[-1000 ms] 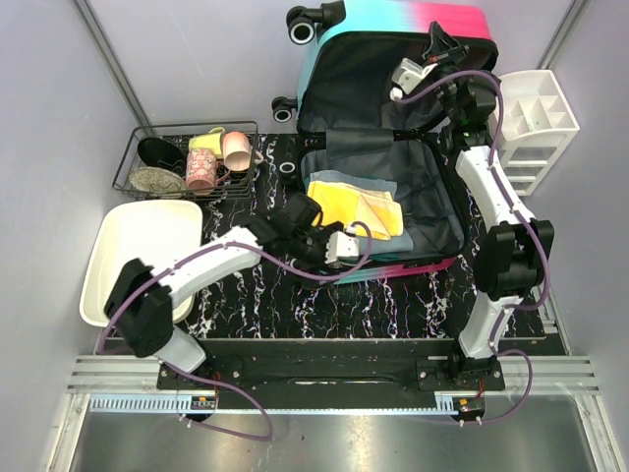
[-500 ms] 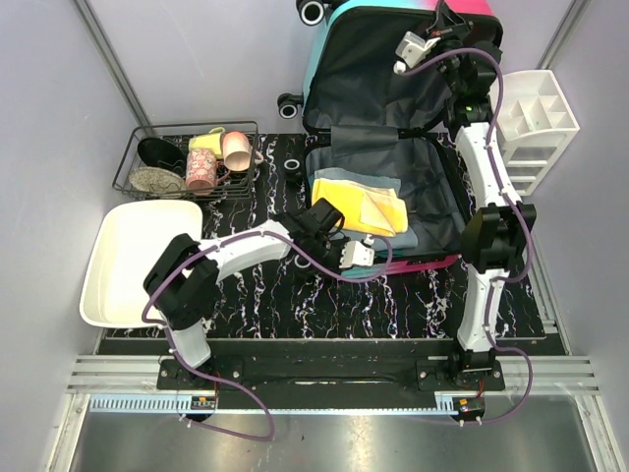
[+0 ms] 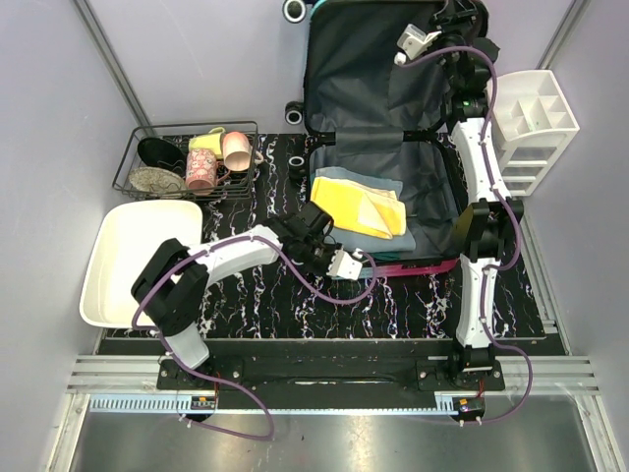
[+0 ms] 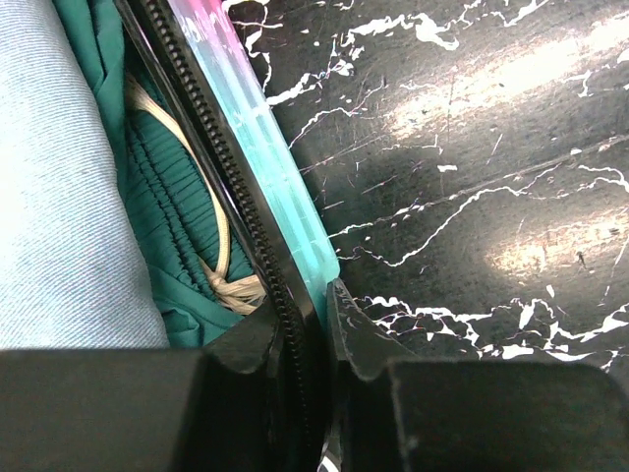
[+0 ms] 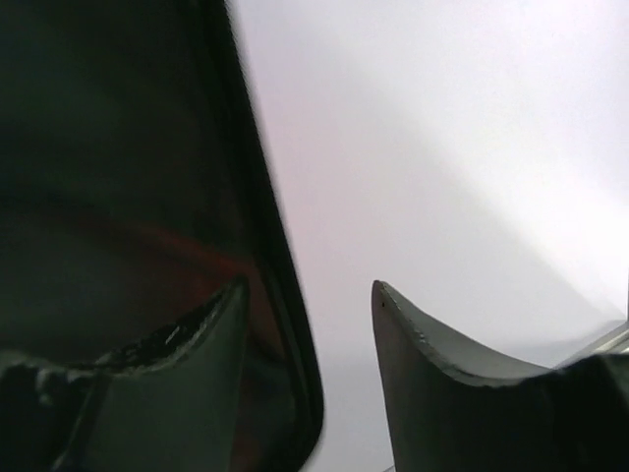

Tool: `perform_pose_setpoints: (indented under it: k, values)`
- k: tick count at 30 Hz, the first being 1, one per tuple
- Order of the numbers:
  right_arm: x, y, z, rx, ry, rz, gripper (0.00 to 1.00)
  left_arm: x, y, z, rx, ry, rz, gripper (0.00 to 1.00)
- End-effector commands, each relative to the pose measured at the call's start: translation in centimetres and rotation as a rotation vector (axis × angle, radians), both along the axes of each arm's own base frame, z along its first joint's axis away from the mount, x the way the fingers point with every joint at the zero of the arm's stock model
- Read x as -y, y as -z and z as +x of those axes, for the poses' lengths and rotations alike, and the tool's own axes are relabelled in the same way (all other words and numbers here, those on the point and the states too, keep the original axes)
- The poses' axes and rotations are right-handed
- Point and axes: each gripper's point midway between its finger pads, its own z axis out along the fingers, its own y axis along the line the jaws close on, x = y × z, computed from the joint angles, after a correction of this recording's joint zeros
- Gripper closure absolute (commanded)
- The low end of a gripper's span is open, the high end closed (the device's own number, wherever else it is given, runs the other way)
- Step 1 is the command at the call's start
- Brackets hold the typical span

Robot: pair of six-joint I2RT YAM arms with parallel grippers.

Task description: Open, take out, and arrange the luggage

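The luggage lies open: its dark-lined lid stands up against the back wall and its base rests on the mat. The base holds a folded yellow cloth, blue denim and a teal garment with a cream cord. My left gripper is shut on the base's front rim, one finger inside by the zipper and one on the teal shell. My right gripper is open at the lid's top right corner. The dark lid edge runs just beside its left finger.
A wire basket with cups and a plate stands at the left. A white tub sits in front of it. A white drawer organizer stands right of the luggage. The black marbled mat lies in front.
The lid has swung up further toward the back wall. My right gripper has let go of it and opened. My left gripper has closed on the base's front rim.
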Motion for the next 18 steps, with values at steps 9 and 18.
perform_pose_setpoints:
  k: [9,18]
  values:
    - [2.4,-3.9,-3.1,0.091,0.061,0.079,0.31,-0.4,-2.6,3.0,0.193,0.062,-0.022,0.67]
    - [2.4,-1.0,-6.3,-0.046,0.018,0.142,0.18,-3.3,-11.6,3.3,0.037,-0.303,-0.159,0.01]
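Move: My left fingers are shut on the suitcase's near rim, with the near-left wheel about 9 cm to their left and 5 cm below. The yellow cloth lies some 12 cm ahead and 5 cm to the right, roughly level in height. My right hand is high at the opened lid's right edge, about 3 cm ahead and 3 cm to its left, level in height; the drawer unit is about 18 cm back, 17 cm right and 35 cm below. I hold the near rim with my left hand a moment longer, then open the fingers wide, let go of it and lift off about 3 cm, easing some 2 cm left towards the suitcase's corner. Meanwhile my right hand, its fingers already parted, opens farther and sinks some 6 cm beside the lid, drifting a little right, its fingers tipping about 10 degrees downward. ##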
